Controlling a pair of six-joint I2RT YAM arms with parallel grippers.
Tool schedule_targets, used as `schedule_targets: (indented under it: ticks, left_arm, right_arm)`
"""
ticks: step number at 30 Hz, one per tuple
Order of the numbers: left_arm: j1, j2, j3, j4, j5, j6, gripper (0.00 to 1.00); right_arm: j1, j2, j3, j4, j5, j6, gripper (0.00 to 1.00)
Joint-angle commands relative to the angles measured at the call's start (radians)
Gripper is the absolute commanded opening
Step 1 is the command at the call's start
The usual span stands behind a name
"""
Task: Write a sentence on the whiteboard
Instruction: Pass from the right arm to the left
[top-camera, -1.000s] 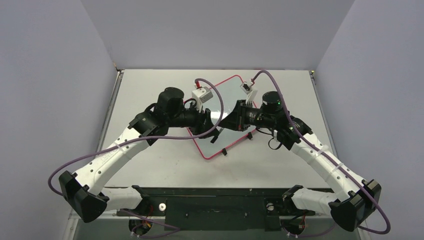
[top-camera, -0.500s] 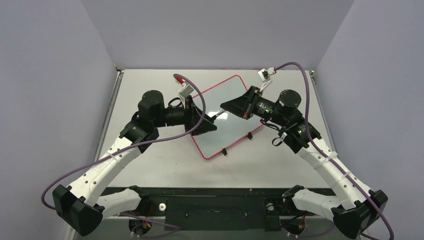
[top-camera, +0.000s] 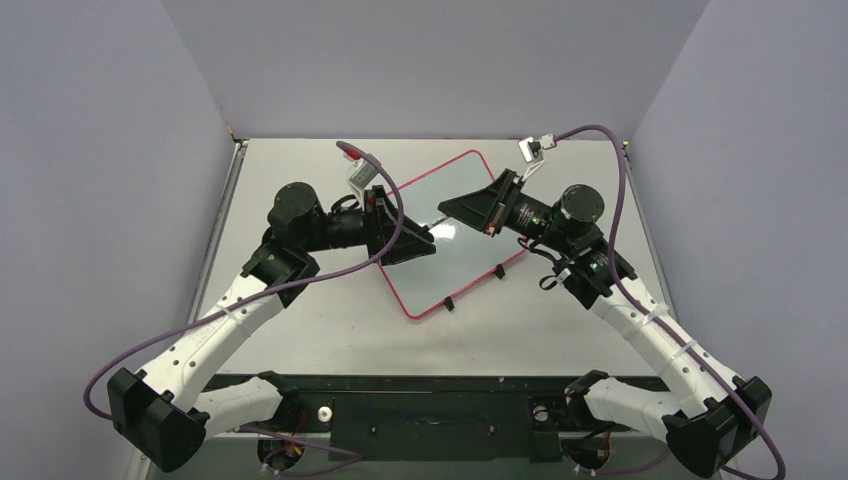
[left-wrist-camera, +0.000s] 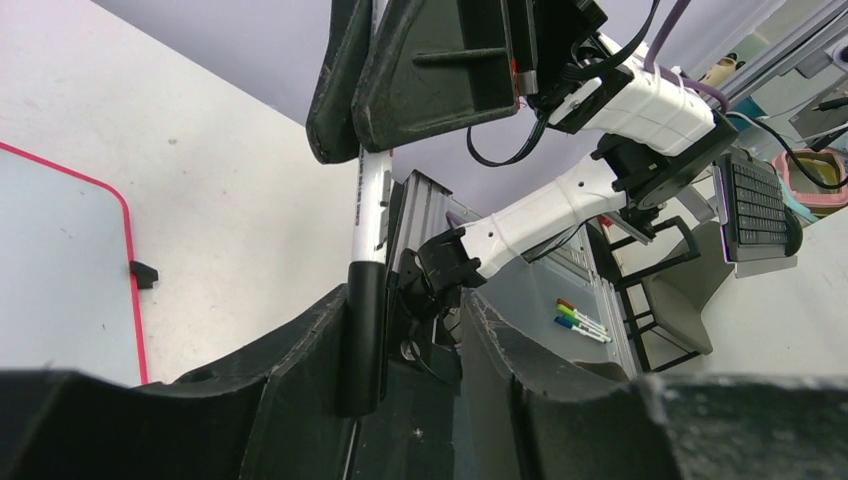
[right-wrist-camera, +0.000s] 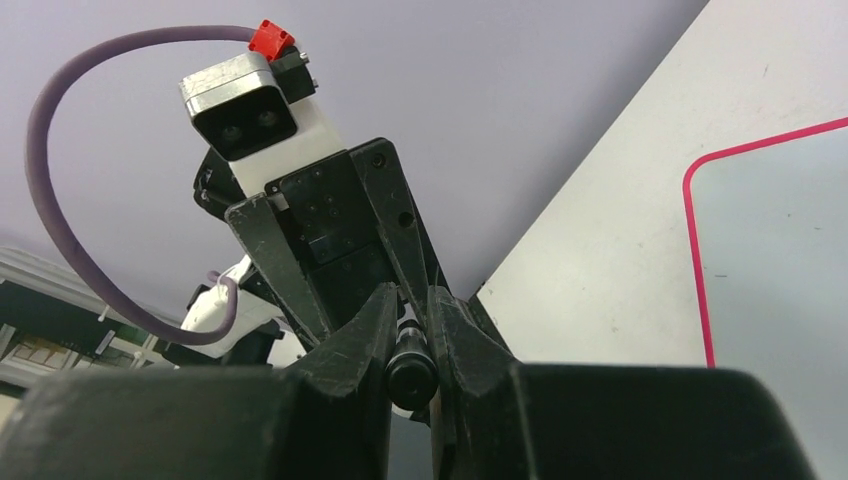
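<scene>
The whiteboard (top-camera: 455, 265), white with a thin red rim, lies tilted on the table; no sentence shows on its visible surface. Both arms meet above it, tip to tip. My right gripper (top-camera: 447, 211) is shut on a marker (top-camera: 437, 228), whose black end is pinched between its fingers (right-wrist-camera: 411, 375). In the left wrist view the marker's white barrel (left-wrist-camera: 372, 215) comes down from the right gripper (left-wrist-camera: 350, 140). Its black cap (left-wrist-camera: 365, 330) lies against one finger of my left gripper (left-wrist-camera: 405, 310). That gripper is open, with the other finger well clear of the cap.
Two small black clips (top-camera: 449, 303) (top-camera: 499, 271) sit on the board's near edge. The white table (top-camera: 300, 330) is walled on three sides. Several coloured markers (left-wrist-camera: 580, 318) lie on a shelf beyond the table, seen in the left wrist view.
Both arms have drawn back from the board's middle, the left to the left and the right to the right. The grippers now stand further apart with the marker spanning between them.
</scene>
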Motion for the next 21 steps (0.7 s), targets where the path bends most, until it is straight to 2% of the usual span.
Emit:
schedule_targets:
  ticks: [1,6,8,9,10,12,13,14,15,17,21]
  left_arm:
    - [0.004,-0.011,0.004,0.126,0.035,-0.06,0.35]
    - [0.003,-0.006,0.004,0.137,0.033,-0.071,0.27]
    - [0.003,-0.003,0.006,0.138,0.039,-0.071,0.18]
    - [0.003,0.002,0.007,0.139,0.041,-0.071,0.06]
    - [0.003,0.003,0.008,0.138,0.045,-0.07,0.02]
    - [0.003,0.008,0.009,0.134,0.059,-0.063,0.0]
    - [0.003,0.009,0.014,0.115,0.065,-0.046,0.0]
    - [0.004,0.01,0.024,0.1,0.075,-0.036,0.0]
    - [0.004,0.014,0.029,0.065,0.081,-0.01,0.0]
    - [0.007,0.02,0.049,0.012,0.102,0.028,0.0]
    - [0.015,0.036,0.082,-0.095,0.151,0.096,0.0]
  right_arm:
    - [-0.008,-0.022,-0.008,0.083,-0.01,0.003,0.0]
    - [-0.007,-0.029,-0.019,0.1,-0.028,0.01,0.0]
    - [-0.008,-0.031,-0.022,0.101,-0.035,0.01,0.0]
    - [-0.008,-0.031,-0.024,0.1,-0.038,0.01,0.0]
    - [-0.006,-0.03,-0.025,0.104,-0.047,0.011,0.0]
    - [-0.006,-0.026,-0.023,0.113,-0.076,0.009,0.01]
    - [-0.007,-0.024,-0.019,0.113,-0.086,0.003,0.19]
    - [-0.007,-0.024,-0.016,0.1,-0.103,-0.004,0.29]
    - [-0.007,-0.026,-0.003,0.084,-0.11,-0.033,0.48]
    - [-0.007,-0.033,0.028,-0.003,-0.113,-0.1,0.63]
    - [-0.014,-0.042,0.065,-0.121,-0.121,-0.176,0.67]
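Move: The marker hangs in the air between the hands: its black cap is already between the left hand's open fingers, its middle roughly 3 cm ahead and 3 cm right of that hand and about level. From the right hand, which still grips the other end, the middle is some 3 cm back, 3 cm left and slightly below. The whiteboard's middle lies around 8 cm ahead, 4 cm right and 25 cm below the left hand. The left fingers close from under half open and pinch the marker's cap, that hand staying nearly in place. Only then do the right fingers open wide and let go of the other end; the right hand eases back roughly 1.5 cm towards its base, mostly before letting go, turning about 5 degrees counter-clockwise. ##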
